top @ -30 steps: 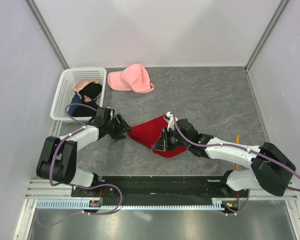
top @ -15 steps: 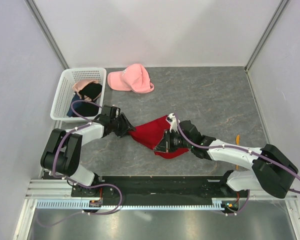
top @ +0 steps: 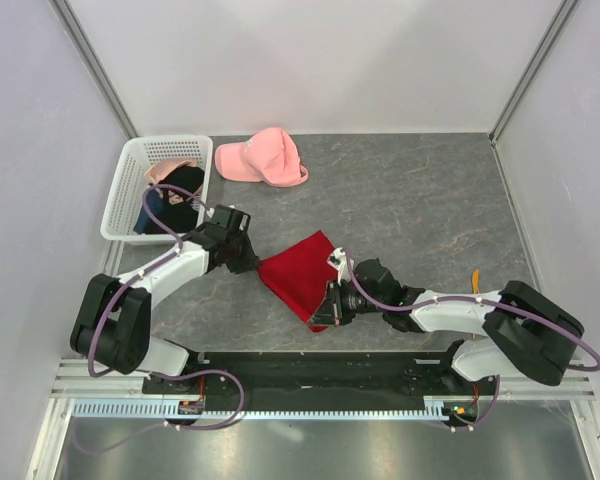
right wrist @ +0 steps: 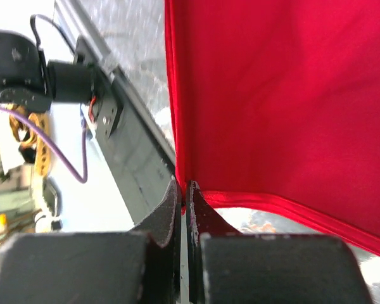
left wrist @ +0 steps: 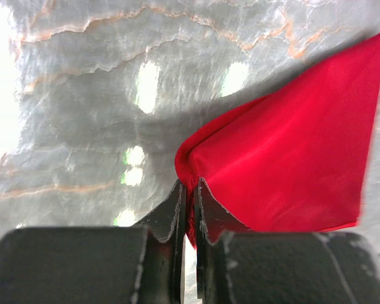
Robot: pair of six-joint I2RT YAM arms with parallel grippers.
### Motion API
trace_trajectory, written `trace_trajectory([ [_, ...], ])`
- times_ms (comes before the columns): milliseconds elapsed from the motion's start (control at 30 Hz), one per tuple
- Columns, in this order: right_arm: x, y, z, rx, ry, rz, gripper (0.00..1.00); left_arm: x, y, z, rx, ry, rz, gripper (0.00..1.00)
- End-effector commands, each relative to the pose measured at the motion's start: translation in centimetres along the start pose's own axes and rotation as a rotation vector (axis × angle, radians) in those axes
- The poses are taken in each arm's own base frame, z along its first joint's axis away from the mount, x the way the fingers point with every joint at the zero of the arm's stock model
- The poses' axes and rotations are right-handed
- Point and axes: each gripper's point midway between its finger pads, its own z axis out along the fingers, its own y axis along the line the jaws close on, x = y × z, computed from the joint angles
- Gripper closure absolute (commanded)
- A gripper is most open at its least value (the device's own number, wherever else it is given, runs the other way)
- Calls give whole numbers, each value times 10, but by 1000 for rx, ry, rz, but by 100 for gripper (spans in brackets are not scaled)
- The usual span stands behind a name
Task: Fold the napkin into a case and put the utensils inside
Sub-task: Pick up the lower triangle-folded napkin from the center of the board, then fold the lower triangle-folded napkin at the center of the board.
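The red napkin (top: 298,277) is held taut between both grippers near the table's front middle, in the top view. My left gripper (top: 253,263) is shut on its left corner; the cloth (left wrist: 285,158) bunches between the fingertips in the left wrist view (left wrist: 189,185). My right gripper (top: 325,312) is shut on the near corner, the hem (right wrist: 266,114) pinched at its tips (right wrist: 183,188). One orange utensil (top: 475,276) lies at the right, partly hidden behind the right arm.
A white basket (top: 123,190) with dark and peach garments stands at the back left. A pink cap (top: 262,158) lies beside it. The arms' base rail (top: 310,365) runs along the near edge, close under the right gripper.
The left gripper stayed at the napkin's left corner and shut on it. The right gripper drew its corner toward the near edge, stretching the cloth flatter.
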Motion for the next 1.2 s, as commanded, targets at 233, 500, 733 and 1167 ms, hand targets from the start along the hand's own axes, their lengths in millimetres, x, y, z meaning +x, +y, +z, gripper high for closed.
trace_trajectory([
  [233,39,24,-1,-207,100,80,100,-51,-16,-12,-411,-200,150,98],
  [500,45,17,-7,-251,101,112,100,-59,-43,4,-555,-206,83,98],
  [733,45,19,-2,-263,119,105,100,-55,-59,29,-481,-121,195,98],
  [1167,11,23,18,-211,39,126,100,-49,-56,-13,-198,-71,141,34],
])
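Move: The red napkin hangs between the hands: the left one still pinches its left corner, the right one its near corner. From the left hand the napkin's middle lies about 12 cm right, 2 cm back and 2 cm below; the pink cap is some 25 cm ahead and 2 cm right, the white basket 18 cm ahead and 19 cm left. From the right hand the napkin's middle is about 10 cm straight ahead, 5 cm lower. The left hand carries the pinched corner some 4 cm right and 3 cm forward with a slight lift, rolling nearly 30 degrees so its left side rises, then sinks 2 cm, opens its fingers to let go, and clears forward and back to the left, rising a little at the end. Meanwhile the right hand keeps its pinch on the near corner and draws it back about 3 cm towards the base and slightly down, rolling some 10 degrees. ##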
